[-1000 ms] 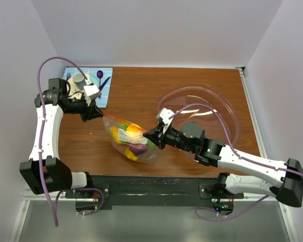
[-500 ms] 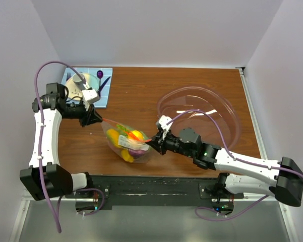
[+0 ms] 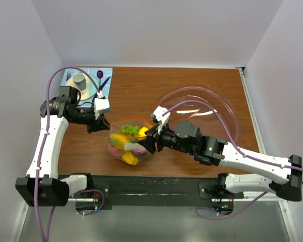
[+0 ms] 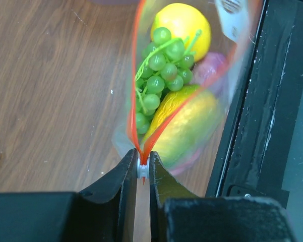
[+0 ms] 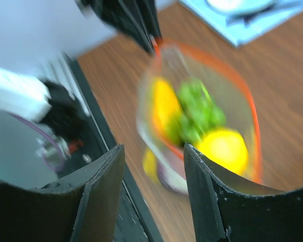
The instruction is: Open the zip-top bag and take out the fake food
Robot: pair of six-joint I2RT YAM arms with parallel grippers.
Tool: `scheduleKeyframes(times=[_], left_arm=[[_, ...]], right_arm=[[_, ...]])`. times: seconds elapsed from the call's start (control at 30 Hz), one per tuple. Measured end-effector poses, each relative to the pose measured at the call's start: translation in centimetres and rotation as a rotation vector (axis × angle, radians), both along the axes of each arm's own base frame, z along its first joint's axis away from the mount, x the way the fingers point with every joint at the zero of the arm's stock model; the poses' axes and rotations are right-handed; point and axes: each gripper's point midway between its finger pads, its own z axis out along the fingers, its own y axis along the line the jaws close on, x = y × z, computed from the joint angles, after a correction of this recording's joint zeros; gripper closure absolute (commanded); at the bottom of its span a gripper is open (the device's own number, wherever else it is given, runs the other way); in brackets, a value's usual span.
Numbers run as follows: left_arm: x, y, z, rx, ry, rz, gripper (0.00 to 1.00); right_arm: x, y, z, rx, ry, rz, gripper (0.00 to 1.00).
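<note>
The zip-top bag [image 3: 122, 149] lies near the table's front edge, its orange-red zip strip [image 3: 131, 120] spread into an open loop. Inside lies the fake food: green grapes [image 4: 159, 75], a yellow lemon [image 4: 180, 22], a yellow-green fruit [image 4: 184, 126] and a purple piece [image 4: 211, 68]. My left gripper [image 3: 100, 124] is shut on the strip's left end, at a small white piece [image 4: 142, 169]. My right gripper [image 3: 149, 139] is open at the bag's right end. In the blurred right wrist view its jaws [image 5: 154, 148] stand wide apart in front of the bag [image 5: 201, 111].
A large clear pinkish bowl [image 3: 191, 91] lies at the right, under the right arm. A grey cup on a round plate [image 3: 80, 80] and a purple spoon [image 3: 100, 74] sit on a light blue mat [image 3: 105, 96] at the back left. A black strip [image 3: 151, 182] runs along the front edge.
The zip strip went from a taut straight line to an open loop. My left gripper moved right, toward the bag. My right gripper let go of the bag's right end and opened.
</note>
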Motion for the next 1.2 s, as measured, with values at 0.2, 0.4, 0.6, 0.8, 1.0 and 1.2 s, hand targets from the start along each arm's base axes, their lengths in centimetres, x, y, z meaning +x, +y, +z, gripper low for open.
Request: scheduleKeyframes(times=[0.2, 0.4, 0.6, 0.8, 1.0, 1.2], left_arm=[[-0.5, -0.1, 0.4, -0.005, 0.002, 0.010, 0.95], [-0.8, -0.1, 0.7, -0.004, -0.012, 0.012, 0.95], [-1.2, -0.3, 1.1, -0.008, -0.030, 0.002, 0.96], [-1.5, -0.8, 1.1, -0.012, -0.029, -0.020, 0.96], [-1.6, -1.0, 1.3, -0.015, -0.031, -0.028, 0.97], [-1.7, -1.1, 1.4, -0.017, -0.037, -0.035, 0.97]], right_arm=[[0.5, 1.8, 2.6, 0.023, -0.021, -0.019, 0.53], [2.2, 2.9, -0.8, -0.104, -0.008, -0.073, 0.58], [4.3, 2.0, -1.0, -0.127, -0.043, -0.186, 0.59], [6.6, 1.5, 1.7, -0.063, -0.065, -0.251, 0.64], [9.5, 1.9, 2.2, -0.048, -0.051, -0.302, 0.71], [10.6, 2.8, -3.0, -0.165, 0.019, -0.285, 0.72]])
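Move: The grapes lie in the bag's open mouth, about 7 cm ahead of the right hand, 8 cm to its left and some 10 cm below. The lemon is on their near-right side, about 5 cm ahead and 2 cm left of the right hand; the mango sits about 2 cm ahead and 13 cm left, a little lower than both. From the left hand, which already pinches the bag's corner, the grapes are some 10 cm to the right, 1 cm back and 8 cm below. Forward across the bag's mouth by about 10 cm, and slightly left, the right hand goes in two shallow hops, dipping, lifting and finally sinking about 6 cm towards the grapes. It swings clockwise some 15 degrees while its fingers narrow from half open to about a quarter. The left hand keeps its pinch on the bag's corner, easing 2 cm back and a little up. ##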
